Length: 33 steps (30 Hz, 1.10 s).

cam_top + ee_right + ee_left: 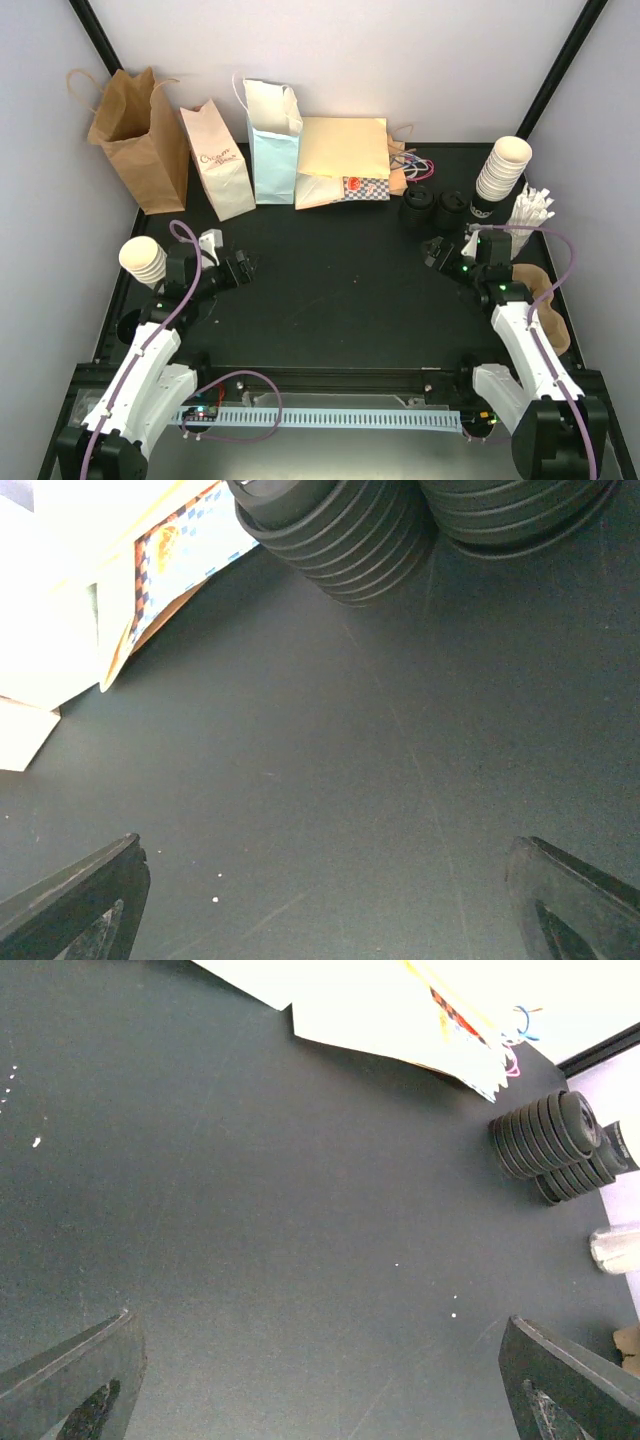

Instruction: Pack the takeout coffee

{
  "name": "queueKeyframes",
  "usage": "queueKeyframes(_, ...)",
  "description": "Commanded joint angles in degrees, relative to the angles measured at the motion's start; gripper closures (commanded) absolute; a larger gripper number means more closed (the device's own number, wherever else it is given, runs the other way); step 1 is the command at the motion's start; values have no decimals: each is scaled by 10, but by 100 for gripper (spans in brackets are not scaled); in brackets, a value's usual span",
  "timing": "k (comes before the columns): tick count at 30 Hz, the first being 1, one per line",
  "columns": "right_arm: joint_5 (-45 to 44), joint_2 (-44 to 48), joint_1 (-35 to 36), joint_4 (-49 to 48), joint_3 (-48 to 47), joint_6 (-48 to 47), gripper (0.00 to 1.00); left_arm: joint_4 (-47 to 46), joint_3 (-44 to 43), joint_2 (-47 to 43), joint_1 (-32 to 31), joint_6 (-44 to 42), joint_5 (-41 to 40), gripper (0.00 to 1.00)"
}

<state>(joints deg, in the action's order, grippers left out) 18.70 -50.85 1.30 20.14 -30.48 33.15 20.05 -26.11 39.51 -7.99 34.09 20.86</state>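
No lidded takeout coffee shows in any view. My left gripper [243, 266] hovers low over the black table [330, 290] at the left, jaws wide open, nothing between the fingers [100, 1370]. On the right, my right gripper [435, 250] is just as open and empty, pointing at two stacks of black lids [432, 207]. In the right wrist view those lids [330, 530] lie close ahead of the open gripper [328, 842]. The left wrist view has the lids [545, 1135] far off past the open left gripper [320, 1320].
Along the back stand a brown paper bag [135, 135], a white printed bag [215, 160], a light blue bag [272, 140] and a flat cream bag [340, 155]. Bare cup stacks sit at left [143, 258] and right [503, 165]. White stirrers [530, 210] and a brown cup carrier [548, 300] lie at right.
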Motion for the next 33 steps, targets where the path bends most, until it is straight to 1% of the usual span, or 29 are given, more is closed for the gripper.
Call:
queueKeyframes(1, -1, -17, 2, -24, 15, -2, 0, -2, -34, -1, 1, -18, -2, 1)
queueKeyframes(5, 13, -33, 2, -36, 18, -13, 0, -3, -70, 14, 0, -29, -18, 1)
queueKeyframes(8, 17, -36, 2, -31, 11, -24, 0, 1, -109, 41, 0, -39, -30, 1)
queueKeyframes(14, 1, -27, 2, -8, -7, -45, 0, 37, -229, 132, 0, -58, -44, 1)
queueKeyframes(18, 1, -19, 2, -2, -16, -51, 0, 46, -301, 187, -1, -61, -35, 1)
queueKeyframes(21, 2, -12, 2, 3, -21, -56, 0, 53, -353, 231, -2, -64, -52, 1)
queueKeyframes(28, -7, 10, 2, 10, -20, -64, 0, 110, -532, 377, -4, -72, -143, 1)
queueKeyframes(33, -15, 22, 1, 21, -25, -70, 0, 164, -679, 509, -4, -80, -175, 2)
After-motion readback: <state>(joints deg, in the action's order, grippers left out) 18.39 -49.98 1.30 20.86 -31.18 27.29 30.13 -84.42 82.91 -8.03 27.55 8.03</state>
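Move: About 29 cm ahead of the open left hand and 6 cm to its right stands the light blue bag, its middle some 2 cm lower. Beside it the pink bag stands 4 cm to the hand's left and 28 cm out, the brown bag 22 cm left and 30 cm out; the flat bags lie 22 cm right and 28 cm ahead. From the right hand the light blue bag is roughly 25 cm ahead and 37 cm to the left. Climbing steeply first and then reaching out ever faster, the left hand travels about 18 cm forward and 17 cm up towards the light blue and pink bags, fingers wide open, nose lifting some 10 degrees and turning slightly counter-clockwise. The right hand, also open, dips about 2 cm over bare table short of the black cups, then rises some 3 cm. ##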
